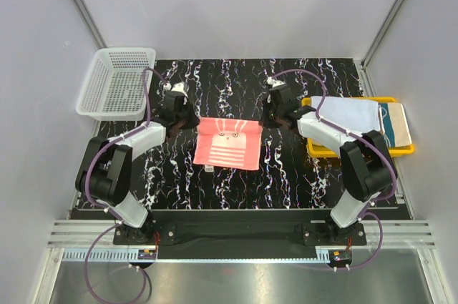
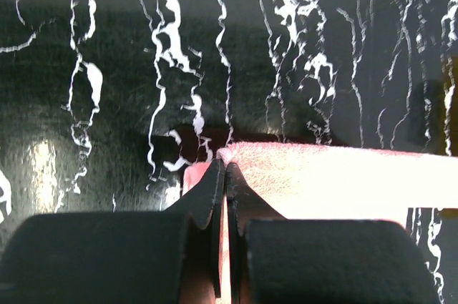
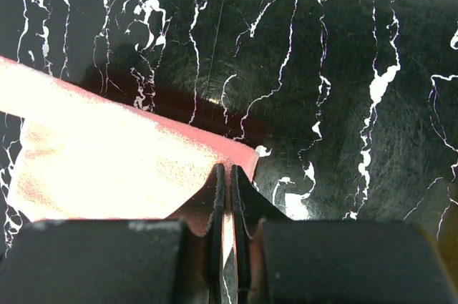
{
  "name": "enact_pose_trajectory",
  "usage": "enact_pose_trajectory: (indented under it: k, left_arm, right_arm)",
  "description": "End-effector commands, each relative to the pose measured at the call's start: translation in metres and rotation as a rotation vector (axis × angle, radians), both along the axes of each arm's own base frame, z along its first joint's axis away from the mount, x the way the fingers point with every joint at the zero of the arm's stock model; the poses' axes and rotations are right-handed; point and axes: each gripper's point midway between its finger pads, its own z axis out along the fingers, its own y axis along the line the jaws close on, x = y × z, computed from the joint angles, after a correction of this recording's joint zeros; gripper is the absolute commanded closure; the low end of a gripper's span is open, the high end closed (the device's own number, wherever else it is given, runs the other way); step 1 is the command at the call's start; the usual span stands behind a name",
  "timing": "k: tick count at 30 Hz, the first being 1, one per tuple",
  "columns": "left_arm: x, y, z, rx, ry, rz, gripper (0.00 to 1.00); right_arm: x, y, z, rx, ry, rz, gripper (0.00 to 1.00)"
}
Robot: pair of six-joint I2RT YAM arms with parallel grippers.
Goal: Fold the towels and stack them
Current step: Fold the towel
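Observation:
A coral pink towel (image 1: 227,144) with white markings lies in the middle of the black marbled table. My left gripper (image 1: 187,121) is shut on its far left corner; in the left wrist view the pink cloth (image 2: 322,175) is pinched between the fingers (image 2: 212,189). My right gripper (image 1: 270,119) is shut on its far right corner; in the right wrist view the pink cloth (image 3: 107,168) runs left from the fingers (image 3: 245,197). A light blue-white towel (image 1: 343,112) and a teal-and-cream towel (image 1: 395,122) lie folded on the yellow tray (image 1: 325,150).
A white mesh basket (image 1: 116,82) stands at the far left corner of the table. The yellow tray sits at the right edge. Grey walls close in the back and sides.

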Motion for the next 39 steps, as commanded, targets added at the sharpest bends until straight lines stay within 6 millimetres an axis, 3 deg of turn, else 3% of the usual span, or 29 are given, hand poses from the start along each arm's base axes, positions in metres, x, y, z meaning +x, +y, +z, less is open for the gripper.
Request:
enact_pose_trajectory:
  k: [1,3,4,5,6,7,8,10,13,19,21,23,29,39]
  left_arm:
    - [0.020,0.005,0.022,-0.003,-0.097,0.036,1.00]
    - [0.033,0.003,0.031,-0.006,-0.121,0.044,1.00]
    - [0.038,0.002,0.024,-0.002,-0.109,0.045,1.00]
    - [0.049,-0.002,0.034,-0.011,-0.133,0.045,1.00]
    - [0.054,-0.003,0.031,-0.011,-0.128,0.048,1.00]
    - [0.058,-0.005,0.022,-0.007,-0.108,0.048,0.91]
    - [0.064,-0.007,0.021,-0.011,-0.112,0.051,0.85]
    - [0.073,-0.011,0.023,-0.024,-0.117,0.052,0.77]
    - [0.081,-0.013,0.017,-0.018,-0.101,0.049,0.68]
    - [0.084,-0.016,0.030,0.023,-0.115,-0.008,0.64]
    - [0.079,-0.014,0.009,0.087,-0.033,-0.041,0.64]
    - [0.085,-0.011,0.006,0.128,0.001,-0.047,0.64]
    - [0.088,-0.015,-0.027,0.178,0.107,-0.100,0.64]
    - [0.088,-0.012,-0.039,0.225,0.161,-0.139,0.57]
  right_arm:
    - [0.013,-0.004,0.020,0.008,-0.078,-0.035,0.99]
    - [0.020,-0.003,0.015,-0.011,-0.079,-0.040,0.98]
    - [0.028,-0.002,0.020,-0.017,-0.097,-0.045,0.98]
    - [0.033,-0.001,0.020,-0.026,-0.103,-0.048,0.98]
    - [0.039,-0.002,0.010,-0.049,-0.096,-0.055,0.98]
    - [0.047,0.000,0.015,-0.049,-0.117,-0.057,0.98]
    - [0.051,0.001,0.004,-0.063,-0.102,-0.060,0.96]
    - [0.061,0.006,0.005,-0.066,-0.113,-0.051,0.96]
    - [0.071,0.009,-0.007,-0.075,-0.096,-0.055,0.86]
    - [0.080,-0.005,-0.019,-0.162,-0.078,-0.121,0.61]
    - [0.082,-0.015,-0.022,-0.196,-0.069,-0.155,0.57]
    - [0.084,-0.019,-0.023,-0.223,-0.053,-0.169,0.56]
    - [0.085,-0.019,-0.040,-0.232,-0.017,-0.151,0.52]
    - [0.083,-0.020,-0.058,-0.233,0.037,-0.136,0.51]
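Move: Each hand holds its own far corner of the pink towel, lifted and folded back; the spot for the left corner lies about 8 cm ahead, 1 cm right and 6 cm below the left hand. The towel's white tag is 13 cm behind and 2 cm right of that hand. The right corner's spot is some 7 cm ahead, 2 cm left and 8 cm below the right hand; the yellow bin's middle is 4 cm ahead and 27 cm right. Both hands carry the towel's far corners forward, opening partway, and end about 7 cm ahead and 6 lower. ##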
